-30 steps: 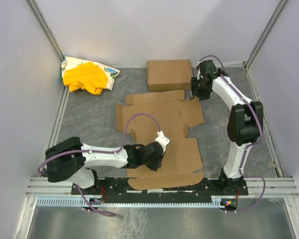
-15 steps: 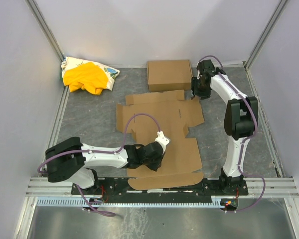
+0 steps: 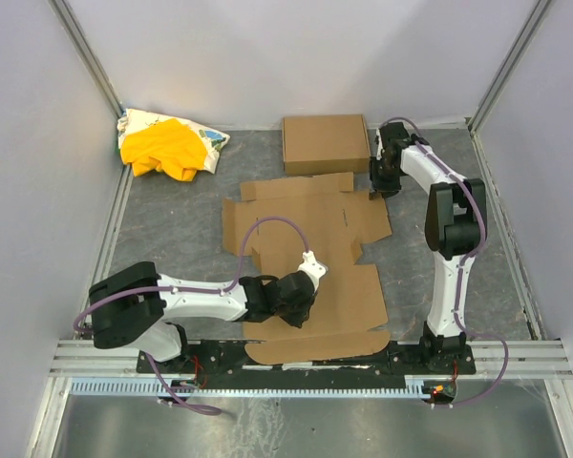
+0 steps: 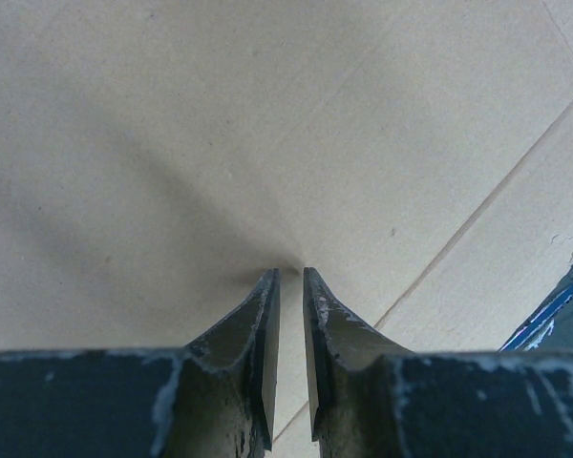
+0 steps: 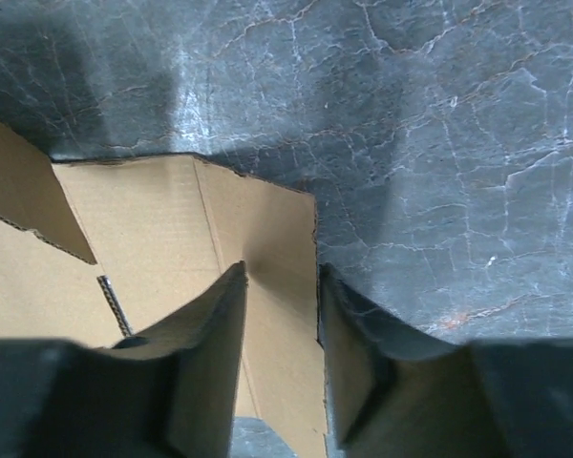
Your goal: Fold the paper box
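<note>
The paper box (image 3: pixel 349 286) lies as a wide flat brown sheet in the middle of the table, with creases and flaps spread out. My left gripper (image 3: pixel 299 310) points down on the sheet's near part. In the left wrist view its fingertips (image 4: pixel 289 274) press on the cardboard (image 4: pixel 267 124), a narrow slit apart, with nothing between them. My right gripper (image 3: pixel 382 181) is at the sheet's far right corner. In the right wrist view it (image 5: pixel 280 272) stands open astride the edge of a corner flap (image 5: pixel 153 248), one finger over cardboard, the other over the table.
A second, neat shallow brown carton (image 3: pixel 325 143) sits at the back, just left of the right gripper. A yellow cloth bundle (image 3: pixel 167 145) lies in the back left corner. Grey walls enclose the grey table (image 5: pixel 439 143). A metal rail (image 3: pixel 516 353) runs along the near edge.
The right arm's elbow has swung back and up, and its gripper has shifted slightly over the flap corner with the jaws narrower. The left arm and the sheet have not moved.
</note>
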### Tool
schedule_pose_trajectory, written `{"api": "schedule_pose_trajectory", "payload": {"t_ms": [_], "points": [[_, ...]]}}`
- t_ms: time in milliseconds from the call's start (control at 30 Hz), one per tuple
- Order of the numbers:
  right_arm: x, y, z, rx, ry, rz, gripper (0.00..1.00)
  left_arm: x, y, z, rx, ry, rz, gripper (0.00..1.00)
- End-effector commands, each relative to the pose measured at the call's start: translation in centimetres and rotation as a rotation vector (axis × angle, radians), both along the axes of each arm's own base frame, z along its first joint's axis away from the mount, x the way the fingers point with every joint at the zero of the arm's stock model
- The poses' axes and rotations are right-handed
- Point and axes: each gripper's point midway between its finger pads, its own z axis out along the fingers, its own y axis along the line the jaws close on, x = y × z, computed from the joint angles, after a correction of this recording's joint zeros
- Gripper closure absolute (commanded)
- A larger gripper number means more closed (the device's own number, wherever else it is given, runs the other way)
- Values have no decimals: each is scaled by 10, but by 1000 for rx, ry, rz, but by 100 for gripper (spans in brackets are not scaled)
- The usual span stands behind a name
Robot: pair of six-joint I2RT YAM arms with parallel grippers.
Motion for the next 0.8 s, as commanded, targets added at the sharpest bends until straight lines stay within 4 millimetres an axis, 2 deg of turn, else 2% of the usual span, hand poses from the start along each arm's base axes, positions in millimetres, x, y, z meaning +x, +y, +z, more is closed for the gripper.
{"api": "schedule_pose_trajectory", "payload": {"t_ms": [0,67,133,400,567,767], "points": [[17,9,23,59,-87,22,66,-3,15,-16,89,19,17,77],[15,8,29,56,-107,20,78,-4,14,-16,90,22,15,77],[10,6,37,53,-126,17,85,-4,14,-16,92,24,19,77],[-32,-3,72,45,-228,0,92,-4,10,-17,89,39,36,77],[-61,-1,87,49,-275,0,98,-3,4,-18,76,42,42,78],[-102,6,97,64,-306,10,98,-1,-5,-18,50,48,52,78]]}}
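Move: The outer edge of the cardboard's right side flap, near its far corner, already stands between the right hand's open fingers, about 1 cm below the hand point. The far lid flap lies some 21 cm left and 2 cm ahead, the closed box about 14 cm left and 13 cm ahead, both near hand height. From the left hand the flap edge is roughly 34 cm ahead, 22 cm right and 1 cm up. Right fingers shut on the side-flap edge, rising about 9 cm and drawing back 7, left tips staying on cardboard. ##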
